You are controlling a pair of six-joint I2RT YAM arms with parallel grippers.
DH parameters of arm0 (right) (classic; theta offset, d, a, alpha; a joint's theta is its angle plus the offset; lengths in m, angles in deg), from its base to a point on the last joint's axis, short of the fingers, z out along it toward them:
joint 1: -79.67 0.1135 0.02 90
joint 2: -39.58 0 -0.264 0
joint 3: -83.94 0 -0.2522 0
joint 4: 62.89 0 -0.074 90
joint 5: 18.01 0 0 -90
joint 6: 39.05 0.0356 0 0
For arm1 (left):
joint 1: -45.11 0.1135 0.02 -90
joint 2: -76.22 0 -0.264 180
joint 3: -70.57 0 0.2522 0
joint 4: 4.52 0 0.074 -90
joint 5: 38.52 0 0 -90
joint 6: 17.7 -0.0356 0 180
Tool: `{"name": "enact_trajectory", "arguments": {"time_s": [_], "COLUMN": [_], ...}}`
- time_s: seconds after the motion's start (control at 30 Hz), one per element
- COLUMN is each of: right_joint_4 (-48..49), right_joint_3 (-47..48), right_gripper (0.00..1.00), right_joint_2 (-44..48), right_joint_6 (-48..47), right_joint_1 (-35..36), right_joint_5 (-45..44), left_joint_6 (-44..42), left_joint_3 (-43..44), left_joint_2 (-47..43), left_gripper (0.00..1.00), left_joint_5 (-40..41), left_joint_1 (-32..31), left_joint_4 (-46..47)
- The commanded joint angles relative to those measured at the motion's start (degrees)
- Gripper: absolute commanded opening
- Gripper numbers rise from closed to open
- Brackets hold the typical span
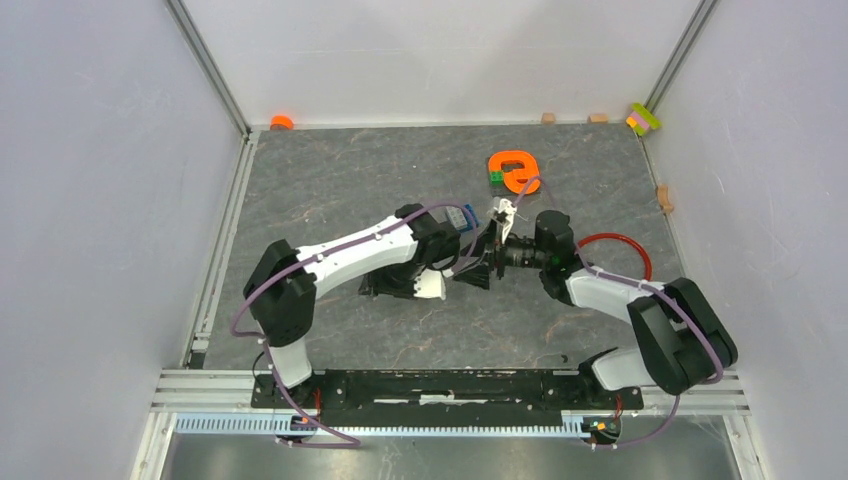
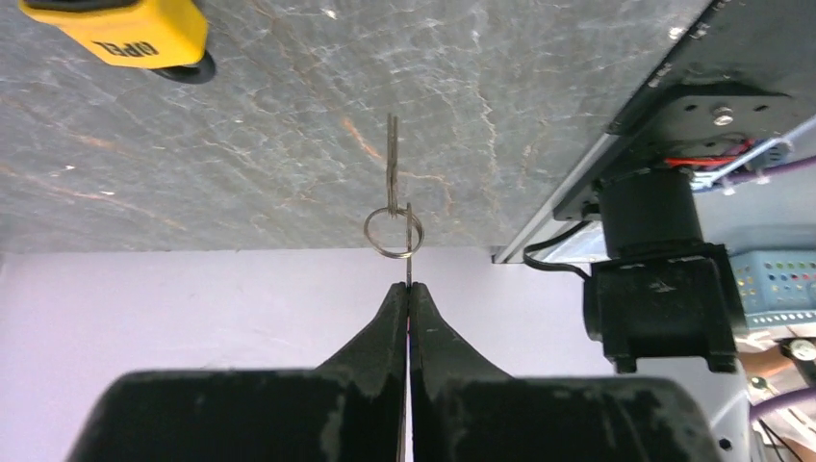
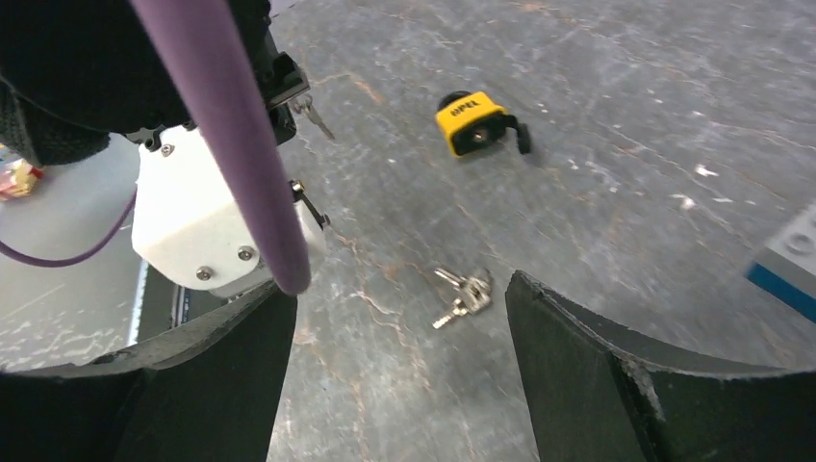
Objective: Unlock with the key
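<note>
My left gripper [image 2: 408,287] is shut on a thin silver key [image 2: 408,252] seen edge-on. Its ring [image 2: 393,234] and a second key [image 2: 393,164] stick out past the fingertips, above the grey table. The little yellow padlock [image 2: 125,34] lies further off at the upper left; in the right wrist view the padlock [image 3: 471,123] lies on its side. My right gripper [image 3: 396,287] is open above the table with nothing between its fingers. Another small silver key bunch [image 3: 462,294] lies flat on the table beyond it, close to its right finger [image 3: 577,366].
The two wrists meet at mid-table [image 1: 495,255], hiding the padlock from above. A blue block [image 1: 462,215] sits beside the left wrist. An orange piece with a green block [image 1: 513,170] lies behind. A red cable loop [image 1: 615,250] curls at the right. Small blocks [image 1: 643,118] line the back wall.
</note>
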Motion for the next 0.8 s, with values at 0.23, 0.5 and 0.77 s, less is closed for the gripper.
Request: {"name": "enact_trajectory", "arguments": {"time_s": [0.23,0.5,0.77], "right_joint_4": [-12.2,-13.4,-3.4], "right_joint_3": [-2.5,-2.1,-3.9], "right_gripper": [0.83,0.84,0.81], "right_joint_2": [12.9,12.8,15.3], "right_joint_6": [-15.4,-17.1,-8.4], "right_joint_1": [-7.6,-8.1,-13.1], "right_joint_5": [-4.2,-3.9,2.6], "left_joint_6": [1.6,0.3,-3.0], "left_joint_3": [-2.4,2.6,11.9], "left_joint_2": [2.6,-1.1,-7.7], "left_gripper": [0.02,0.02,0.02], "left_joint_5": [11.5,6.6,-14.2], "left_joint_1": [-2.3,-2.3,-0.5], "left_joint_4": [-5.2,-4.5,5.8]}}
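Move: My left hand already pinches the key, its ring and other keys dangling. From it the padlock lies about 7 cm ahead, 1 cm right and 10 cm down; the loose keys are some 14 cm right and 3 cm ahead, the blue-grey blocks about 20 cm ahead and 21 cm right, both roughly 12 cm lower. From my open, empty right hand the padlock lies about 22 cm left, 3 cm ahead and 11 cm down. I keep the key pinched in my left hand, dipping it slightly to the left, then swing it back right by about 5 cm and lift it some 4 cm behind the padlock, towards the loose keys' side, fingers tilting to point more straight down. My right hand, empty and wide open, draws away about 6 cm to its right and a little forward, its fingers tipping by some 15 degrees. ##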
